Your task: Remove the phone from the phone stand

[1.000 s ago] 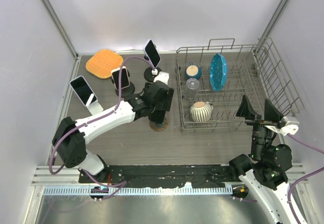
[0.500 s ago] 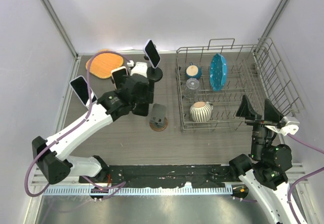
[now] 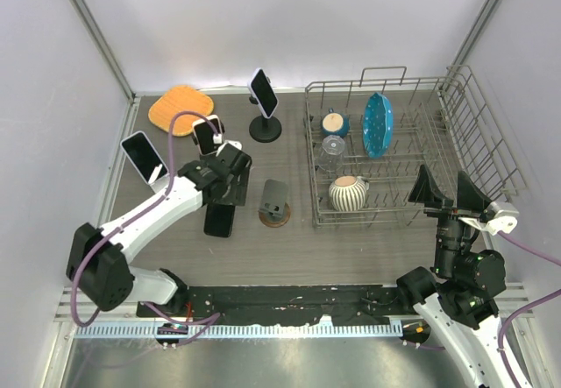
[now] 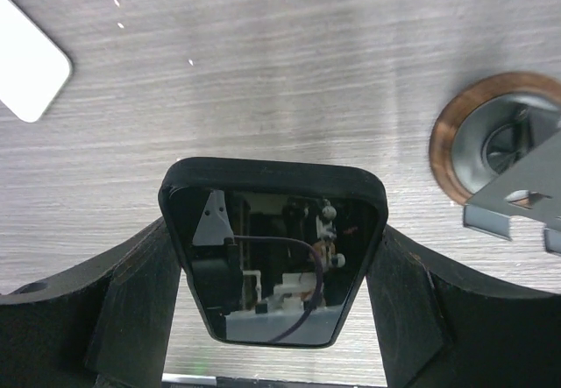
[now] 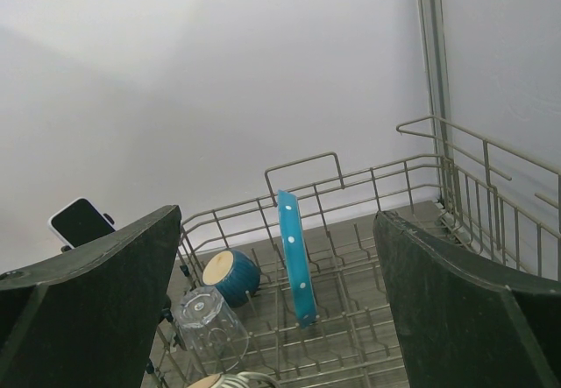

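The black phone [image 3: 219, 221] is gripped across its width by my left gripper [image 3: 223, 202], left of the empty phone stand [image 3: 274, 202]. In the left wrist view the phone [image 4: 273, 257] fills the gap between the two fingers, its dark screen facing the camera, and my left gripper [image 4: 276, 230] presses on both long edges. It hangs low over the wooden table; whether it touches I cannot tell. The stand [image 4: 504, 156], a grey bracket on a round brown base, shows at the right. My right gripper [image 3: 449, 191] is raised near the rack, open and holding nothing [image 5: 276, 257].
Three other phones stand on stands at the left and back [image 3: 144, 157] [image 3: 208, 134] [image 3: 263, 93]. An orange mat [image 3: 181, 108] lies at the back left. A wire dish rack [image 3: 456, 116] on the right holds a blue plate [image 3: 378, 123], a glass, a bowl and a striped cup.
My left arm lifted the phone off the stand, swung back to the left, then brought it down toward the table left of the stand. The right arm stayed still.
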You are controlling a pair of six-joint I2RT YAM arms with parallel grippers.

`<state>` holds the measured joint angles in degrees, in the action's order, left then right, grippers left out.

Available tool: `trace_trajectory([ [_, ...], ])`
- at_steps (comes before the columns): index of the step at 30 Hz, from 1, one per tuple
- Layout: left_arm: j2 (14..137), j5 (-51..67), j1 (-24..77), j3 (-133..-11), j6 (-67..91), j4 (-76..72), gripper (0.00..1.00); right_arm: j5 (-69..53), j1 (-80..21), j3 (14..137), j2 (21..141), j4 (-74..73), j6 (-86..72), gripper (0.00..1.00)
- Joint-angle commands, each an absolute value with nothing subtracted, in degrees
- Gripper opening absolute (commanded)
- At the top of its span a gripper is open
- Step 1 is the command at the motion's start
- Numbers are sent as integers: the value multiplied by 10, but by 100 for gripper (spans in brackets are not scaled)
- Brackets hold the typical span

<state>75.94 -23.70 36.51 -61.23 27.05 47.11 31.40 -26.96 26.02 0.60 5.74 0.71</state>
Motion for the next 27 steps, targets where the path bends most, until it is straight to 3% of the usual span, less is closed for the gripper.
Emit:
trace_trajectory([
  [1,809,-210,354,-609,278,465,24,311,-273,267,2,71,1,97],
  [16,971,-168,323,-633,281,359,29,308,-273,267,2,71,1,97],
  [27,993,-166,322,-638,285,319,54,307,-273,265,1,73,1,97],
])
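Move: The phone, already off its stand and gripped by its sides in the left hand, is bound for bare table about 13 cm below, 1 cm ahead and 2 cm to the right. The empty phone stand is some 14 cm to the hand's right and 2 cm back; the round-based stand is about 15 cm ahead and 3 cm left, the white stand 9 cm ahead and 19 cm left. From the idle right hand, that bare spot lies roughly 50 cm left, 9 cm ahead and 36 cm down. The phone, screen up, goes down some 11 cm towards the bare table left of the empty stand, lowered by the left hand, which drifts about 2 cm forward late in the descent and then stops sinking. On the way the wrist tips its fingers about 15 degrees further down, bringing the phone nearer to flat, and the fingers keep their hold on its sides. ##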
